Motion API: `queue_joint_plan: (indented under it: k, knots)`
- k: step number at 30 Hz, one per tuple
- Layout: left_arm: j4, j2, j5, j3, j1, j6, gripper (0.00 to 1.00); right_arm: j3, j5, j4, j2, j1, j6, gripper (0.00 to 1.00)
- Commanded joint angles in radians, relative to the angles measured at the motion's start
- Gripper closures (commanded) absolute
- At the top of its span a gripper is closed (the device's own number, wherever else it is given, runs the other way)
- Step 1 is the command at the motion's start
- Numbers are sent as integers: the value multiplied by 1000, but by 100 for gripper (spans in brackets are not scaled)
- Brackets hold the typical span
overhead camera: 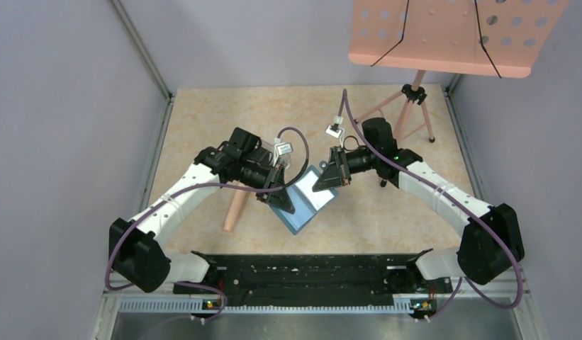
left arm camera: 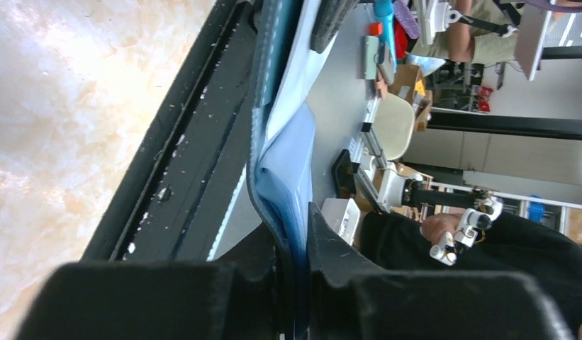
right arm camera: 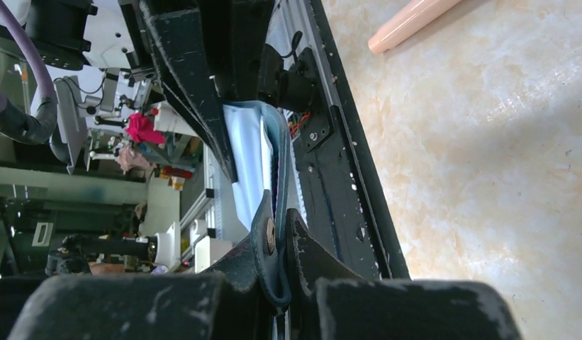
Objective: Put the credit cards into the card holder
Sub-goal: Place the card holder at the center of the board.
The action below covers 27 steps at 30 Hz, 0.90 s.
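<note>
The card holder [overhead camera: 307, 203], a teal-blue wallet with lighter blue inner faces, hangs open above the table between both arms. My left gripper [overhead camera: 282, 199] is shut on its lower left edge; in the left wrist view the blue leaves [left arm camera: 286, 170] run down between the fingers of that gripper [left arm camera: 295, 237]. My right gripper [overhead camera: 325, 182] is shut on the upper right side. In the right wrist view this gripper [right arm camera: 279, 244] pinches the holder's dark tab with the snap button [right arm camera: 271, 236], and the pale inner face [right arm camera: 247, 145] rises above. The credit cards are out of view.
A pink rod [overhead camera: 236, 208] lies on the beige tabletop left of the holder and shows again in the right wrist view [right arm camera: 408, 25]. A pink perforated board [overhead camera: 451, 39] on a tripod [overhead camera: 414, 99] stands at the back right. A black rail [overhead camera: 302, 273] runs along the near edge.
</note>
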Motion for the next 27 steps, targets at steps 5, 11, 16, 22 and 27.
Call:
queue_joint_plan:
  k: [5, 11, 16, 22, 27]
  knots:
    - [59, -85, -407, 51, 1, -47, 15, -9, 56, 34, -40, 5, 39, 100]
    - [124, -201, -774, 17, 4, -183, 1, -130, 230, 120, -58, 4, 120, 100]
    - [206, -313, -930, -30, 8, -298, 1, -274, 373, 273, -60, 5, 227, 100]
    - [238, -382, -980, -65, 10, -302, 1, -442, 537, 440, -26, 4, 380, 100]
    - [245, -361, -909, -83, 10, -309, 2, -439, 676, 321, -26, 4, 358, 100]
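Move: The open card holder's middle lies about 4 cm to the right of the left hand and 2 cm ahead; both hands still grip it. From that hand the microphone is some 20 cm left and 12 cm ahead, the clear box about 13 cm left and 27 cm ahead, both some 22 cm below. Bare table waits about 23 cm straight under the right hand; the tripod's near foot stands roughly 23 cm right of that hand and 13 cm farther out. The left fingers let go of the card holder, opening wide, and draw off about 12 cm forward and left towards the clear box, dipping 2 cm before rising and swinging counter-clockwise. The right hand keeps its pinch and lowers the holder some 16 cm towards the table, edging right, turning about 30 degrees clockwise and tipping its fingers farther down. ##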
